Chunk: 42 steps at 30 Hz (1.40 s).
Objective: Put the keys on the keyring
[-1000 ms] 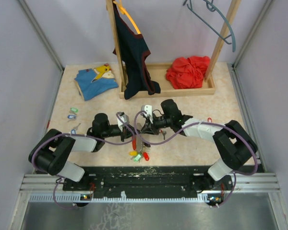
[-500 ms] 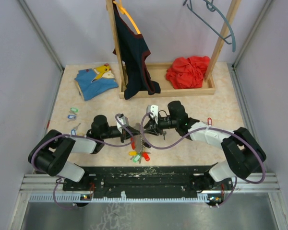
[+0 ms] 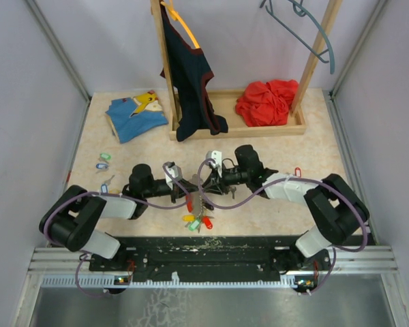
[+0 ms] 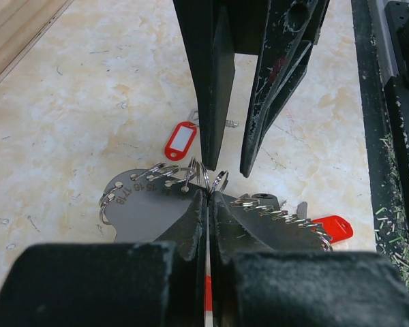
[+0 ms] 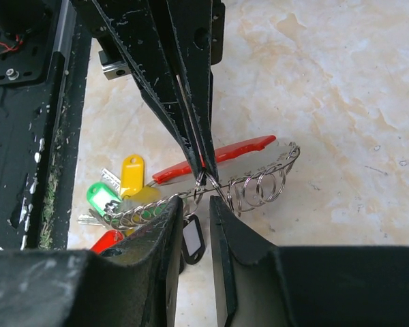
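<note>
The keyring (image 4: 146, 204) is a grey numbered plate with a red handle (image 5: 218, 160) and several split rings (image 5: 266, 184), standing on edge. My left gripper (image 4: 208, 194) is shut on its top edge and comes in from above in the right wrist view (image 5: 201, 167). My right gripper (image 5: 195, 202) is open by a narrow gap astride the ring row, with a black tag (image 5: 191, 240) hanging below the gap. Keys with yellow (image 5: 131, 174), green (image 5: 102, 197) and red (image 5: 105, 240) tags hang at one end. A loose red-tagged key (image 4: 180, 139) lies on the table.
Loose tagged keys (image 3: 103, 161) lie at the left of the table and a red tag (image 3: 298, 170) at the right. A wooden rack (image 3: 259, 126) at the back holds a dark garment (image 3: 191, 75) and red cloth (image 3: 266, 102). A blue shirt (image 3: 133, 116) lies beside it.
My right gripper's jaws have parted. That arm shifted only slightly, staying at the keyring. The left gripper stays shut on the keyring in the same place.
</note>
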Available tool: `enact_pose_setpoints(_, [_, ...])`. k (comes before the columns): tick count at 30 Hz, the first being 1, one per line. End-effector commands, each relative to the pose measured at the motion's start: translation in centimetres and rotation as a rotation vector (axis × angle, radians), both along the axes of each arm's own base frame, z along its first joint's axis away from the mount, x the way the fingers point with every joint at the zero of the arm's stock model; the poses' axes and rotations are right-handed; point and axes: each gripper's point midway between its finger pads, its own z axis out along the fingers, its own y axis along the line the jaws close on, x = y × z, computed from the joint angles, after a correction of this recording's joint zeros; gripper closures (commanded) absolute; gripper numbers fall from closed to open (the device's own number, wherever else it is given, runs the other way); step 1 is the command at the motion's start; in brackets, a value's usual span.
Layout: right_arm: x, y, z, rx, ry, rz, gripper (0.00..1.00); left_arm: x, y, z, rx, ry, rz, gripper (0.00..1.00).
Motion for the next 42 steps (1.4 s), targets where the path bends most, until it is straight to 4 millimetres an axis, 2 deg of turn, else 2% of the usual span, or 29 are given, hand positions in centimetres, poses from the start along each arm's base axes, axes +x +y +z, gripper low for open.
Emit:
enact_pose_setpoints(1, [-0.3, 0.9, 1.0, 0.054, 0.002, 0.032, 0.78, -0.1, -0.2, 1.4, -0.034, -0.053, -0.01, 1.0])
enact_pose_setpoints(10, [0.0, 1.8, 0.8, 0.066, 0.024, 0.033, 0.8, -0.1, -0.3, 1.5, -0.039, -0.052, -0.01, 1.0])
enact_pose_setpoints(14, [0.2, 2.0, 0.8, 0.073, 0.022, 0.031, 0.92, -0.1, -0.2, 1.5, -0.041, -0.055, -0.009, 0.99])
enact_pose_setpoints(16, [0.3, 2.0, 1.0, 0.076, 0.013, 0.032, 1.0, -0.1, -0.2, 1.7, -0.044, -0.056, -0.003, 0.93])
enact_pose_setpoints(20, [0.6, 1.6, 1.6, 0.091, -0.018, 0.022, 1.0, 0.3, 0.3, 2.2, -0.051, -0.066, 0.047, 0.76])
enact_pose_setpoints(26, [1.4, 1.0, 2.8, 0.115, -0.056, 0.005, 1.0, 1.2, 1.9, 3.2, -0.095, -0.06, 0.158, 0.67])
enact_pose_setpoints(34, [1.4, 1.1, 3.4, 0.129, -0.092, 0.026, 1.0, 0.0, 1.5, 3.1, -0.092, -0.068, 0.074, 0.63])
enact_pose_setpoints(42, [1.2, 1.1, 4.1, 0.164, -0.133, 0.041, 1.0, -0.8, 0.5, 2.5, -0.088, -0.02, -0.029, 0.65])
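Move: The ring to be taken, on the edge of the grey ring plate, is still pinched in the left fingertips, right at that hand's point. It lies about 1 cm left of and 1 cm below the right hand, whose fingers are slightly open. From the right hand, the green tag is some 11 cm back, 2 cm left; the yellow tag 9 cm back, 4 cm left; a loose red tag about 8 cm right, level; all some 7 cm lower. The right hand eases about 1 cm down and left onto the ring beside the left fingertips, closes until it pinches the ring, then keeps hold while shifting 1 cm forward and slightly up. Once it has shut, the left hand, just opening, lets go and backs off about 2.5 cm up and 1.5 cm left, then swings about 1 cm back towards its base, sinking slightly with fingers parted. ##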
